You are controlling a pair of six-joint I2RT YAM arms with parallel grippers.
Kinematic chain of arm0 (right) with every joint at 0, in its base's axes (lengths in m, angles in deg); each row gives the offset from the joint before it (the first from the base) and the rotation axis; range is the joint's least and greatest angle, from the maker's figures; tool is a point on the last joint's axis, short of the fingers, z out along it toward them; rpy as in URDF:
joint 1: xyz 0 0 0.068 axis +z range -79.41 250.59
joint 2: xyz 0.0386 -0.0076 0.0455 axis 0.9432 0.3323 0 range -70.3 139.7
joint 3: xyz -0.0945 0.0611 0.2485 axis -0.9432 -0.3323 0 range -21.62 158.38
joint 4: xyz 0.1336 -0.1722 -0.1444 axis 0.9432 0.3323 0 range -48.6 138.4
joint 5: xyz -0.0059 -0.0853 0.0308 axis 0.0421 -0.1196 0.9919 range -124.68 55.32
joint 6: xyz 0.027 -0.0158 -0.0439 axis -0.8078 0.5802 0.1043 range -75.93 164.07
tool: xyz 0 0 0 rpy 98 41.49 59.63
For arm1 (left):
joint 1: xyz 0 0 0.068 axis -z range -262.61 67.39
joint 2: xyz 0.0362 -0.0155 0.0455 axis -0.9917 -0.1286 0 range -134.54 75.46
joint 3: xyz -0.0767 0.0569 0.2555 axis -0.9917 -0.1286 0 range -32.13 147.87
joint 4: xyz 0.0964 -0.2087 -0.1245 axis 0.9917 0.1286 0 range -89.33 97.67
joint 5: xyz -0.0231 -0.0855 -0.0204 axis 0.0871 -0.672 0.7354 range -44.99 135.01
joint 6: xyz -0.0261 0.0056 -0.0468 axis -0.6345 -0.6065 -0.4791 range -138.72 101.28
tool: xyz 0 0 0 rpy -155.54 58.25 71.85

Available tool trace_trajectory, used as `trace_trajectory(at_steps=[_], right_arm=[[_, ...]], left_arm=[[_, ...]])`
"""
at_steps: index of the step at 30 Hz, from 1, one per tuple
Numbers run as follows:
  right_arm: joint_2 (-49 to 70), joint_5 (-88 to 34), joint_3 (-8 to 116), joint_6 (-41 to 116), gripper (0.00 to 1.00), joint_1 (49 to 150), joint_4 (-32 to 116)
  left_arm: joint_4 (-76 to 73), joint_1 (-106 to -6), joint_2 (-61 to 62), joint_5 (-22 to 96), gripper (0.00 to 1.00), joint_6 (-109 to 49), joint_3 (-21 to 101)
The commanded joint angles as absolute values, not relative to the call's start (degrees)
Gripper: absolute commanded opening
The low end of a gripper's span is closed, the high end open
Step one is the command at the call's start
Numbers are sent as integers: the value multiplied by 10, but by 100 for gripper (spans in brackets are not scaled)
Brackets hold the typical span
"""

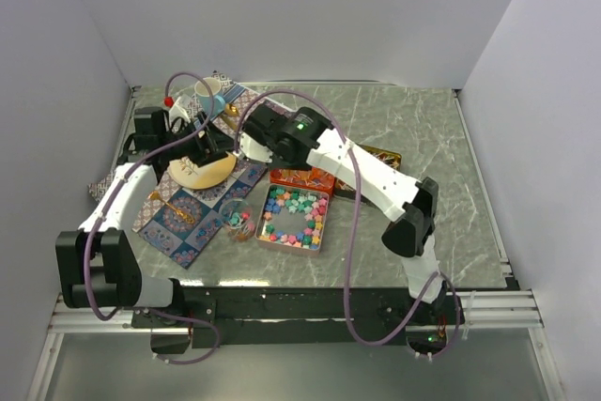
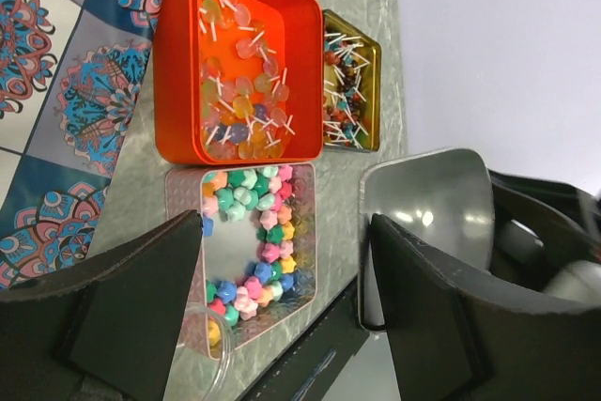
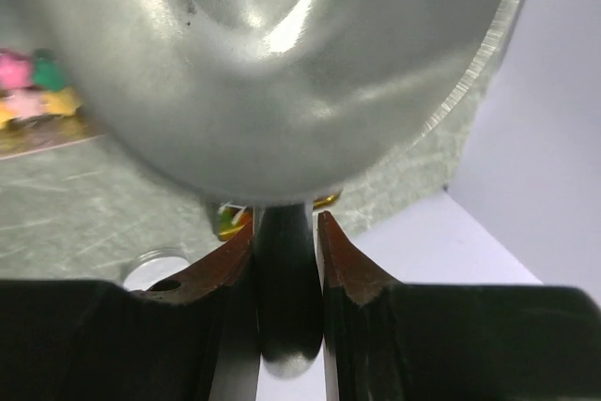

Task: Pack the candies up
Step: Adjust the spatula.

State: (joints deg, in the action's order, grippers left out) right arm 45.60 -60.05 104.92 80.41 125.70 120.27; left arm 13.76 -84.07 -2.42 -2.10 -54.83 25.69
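Observation:
Pastel star candies [image 1: 293, 213] lie in an open silver tin [image 1: 320, 232] near the table's front; the left wrist view shows the same candies [image 2: 255, 260] ringed round the tin's bare middle. A small glass jar [image 1: 237, 221] with a few candies stands left of the tin. My right gripper [image 3: 286, 232] is shut on the handle of the silver scoop [image 3: 282, 63], whose bowl fills that view. My left gripper [image 2: 286, 326] is open and empty, with the scoop bowl [image 2: 427, 218] just past its right finger. The left gripper hangs over the patterned cloth [image 1: 192, 213] and the right one to the right of the cloth, both behind the tin.
An orange tin [image 2: 178, 63] of lollipops and a gold tin [image 2: 374, 91] of wrapped sweets sit behind the silver tin. On or by the cloth are a tan round dish [image 1: 202, 171], a gold spoon [image 1: 169, 204] and a cup [image 1: 208, 96].

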Motion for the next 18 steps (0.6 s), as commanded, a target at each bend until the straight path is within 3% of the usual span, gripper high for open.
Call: trace_trajectory(at_steps=[1, 10, 18], right_arm=[[353, -544, 1081, 773, 0, 1250, 1174], [291, -399, 1058, 673, 0, 1229, 1135], [284, -449, 975, 714, 0, 1217, 1131]], left_arm=[[120, -838, -38, -6, 78, -547, 239], [115, -831, -54, -6, 78, -547, 247], [139, -872, -40, 53, 82, -541, 327]])
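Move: The right hand holds the scoop-like spatula, its bowl some 8 cm to the left; the orange tray lies about 3 cm ahead and 20 cm below. The star-candy tin is roughly 9 cm back and 2 cm left, the gold tin 2 cm ahead and 15 cm right, both about 20 cm down. From the open left hand, the bowl is about 7 cm right and 1 cm back, nearly level. The right hand keeps its grip, lifts the spatula about 7 cm and back, rolling its left side up some 25 degrees. ##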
